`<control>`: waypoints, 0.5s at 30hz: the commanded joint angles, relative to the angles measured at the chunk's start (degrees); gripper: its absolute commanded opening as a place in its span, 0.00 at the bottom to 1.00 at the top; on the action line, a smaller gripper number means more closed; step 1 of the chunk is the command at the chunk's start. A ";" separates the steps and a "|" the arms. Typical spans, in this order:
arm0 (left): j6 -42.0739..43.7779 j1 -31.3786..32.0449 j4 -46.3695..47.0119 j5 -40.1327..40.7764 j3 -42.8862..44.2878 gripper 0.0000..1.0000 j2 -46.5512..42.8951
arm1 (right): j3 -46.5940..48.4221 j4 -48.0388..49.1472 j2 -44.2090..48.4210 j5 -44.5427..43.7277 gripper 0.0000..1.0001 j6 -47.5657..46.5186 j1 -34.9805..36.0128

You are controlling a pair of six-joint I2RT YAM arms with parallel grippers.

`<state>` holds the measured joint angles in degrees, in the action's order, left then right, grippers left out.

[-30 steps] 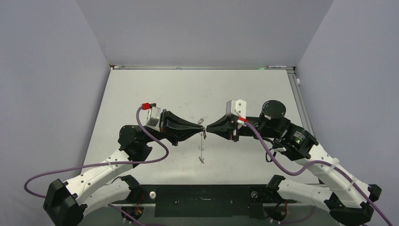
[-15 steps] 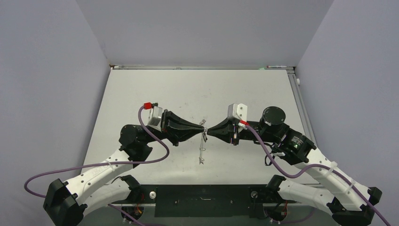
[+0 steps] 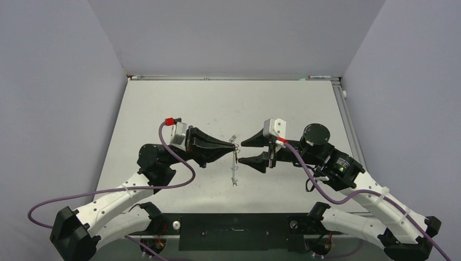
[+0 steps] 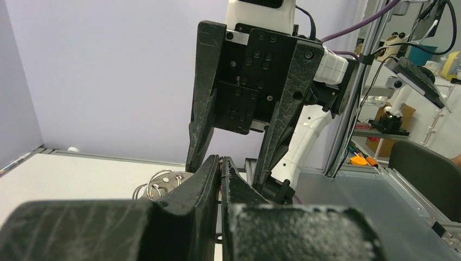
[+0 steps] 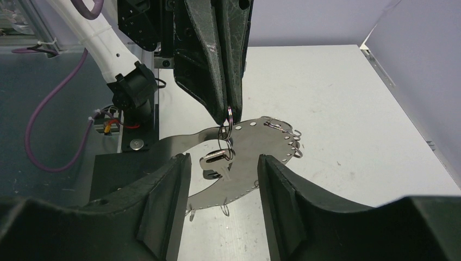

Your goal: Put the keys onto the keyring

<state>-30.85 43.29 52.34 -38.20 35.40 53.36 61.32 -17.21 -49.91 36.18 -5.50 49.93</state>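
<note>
My left gripper is shut on a small wire ring, its tips pointing at the right gripper. From that ring hangs the keyring, a flat grey metal crescent with holes and small wire loops along its rim. It shows edge-on in the top view. One small silver key dangles from the loops in front of the crescent. My right gripper stands open with the key between its fingers, touching neither. In the left wrist view the left gripper is closed, and the loops show beside it.
The white table runs to grey walls at the back and both sides. A black base plate lies along the near edge between the arm bases. Purple cables loop beside each arm.
My right gripper was shut tip to tip against the left gripper and has now opened. The left gripper still holds the ring, and the hanging crescent has barely shifted.
</note>
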 commanded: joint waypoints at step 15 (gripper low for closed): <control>4.12 -0.23 -1.78 2.32 1.77 0.00 -2.96 | -3.13 11.82 3.75 -9.33 0.80 7.96 0.08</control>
<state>-29.28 43.29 50.76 -37.89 35.40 52.45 58.74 -11.77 -47.62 30.63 -1.78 49.93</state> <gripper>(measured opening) 0.006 0.791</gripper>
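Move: The keys hang from their small ring, pinched in the left fingertips, about 3 cm to the right hand's left, 1 cm nearer the base and level in height. The small ring is roughly 3 cm left of the right hand, 1 cm ahead and 3 cm above it. The grey keyring plate's middle lies about 3 cm left, 4 cm back and 4 cm below. From the left hand the keys are about 3 cm below, 1 cm back and 1 cm right. The keys and small ring stay in the left hand's closed, nearly still grip while the right hand, already half open around them, spreads its fingers much wider. The right hand eases forward and up away from the keys, a bit over 1 cm each way. It turns some 5 degrees clockwise and its fingertips tilt up slightly, with no touch visible. ##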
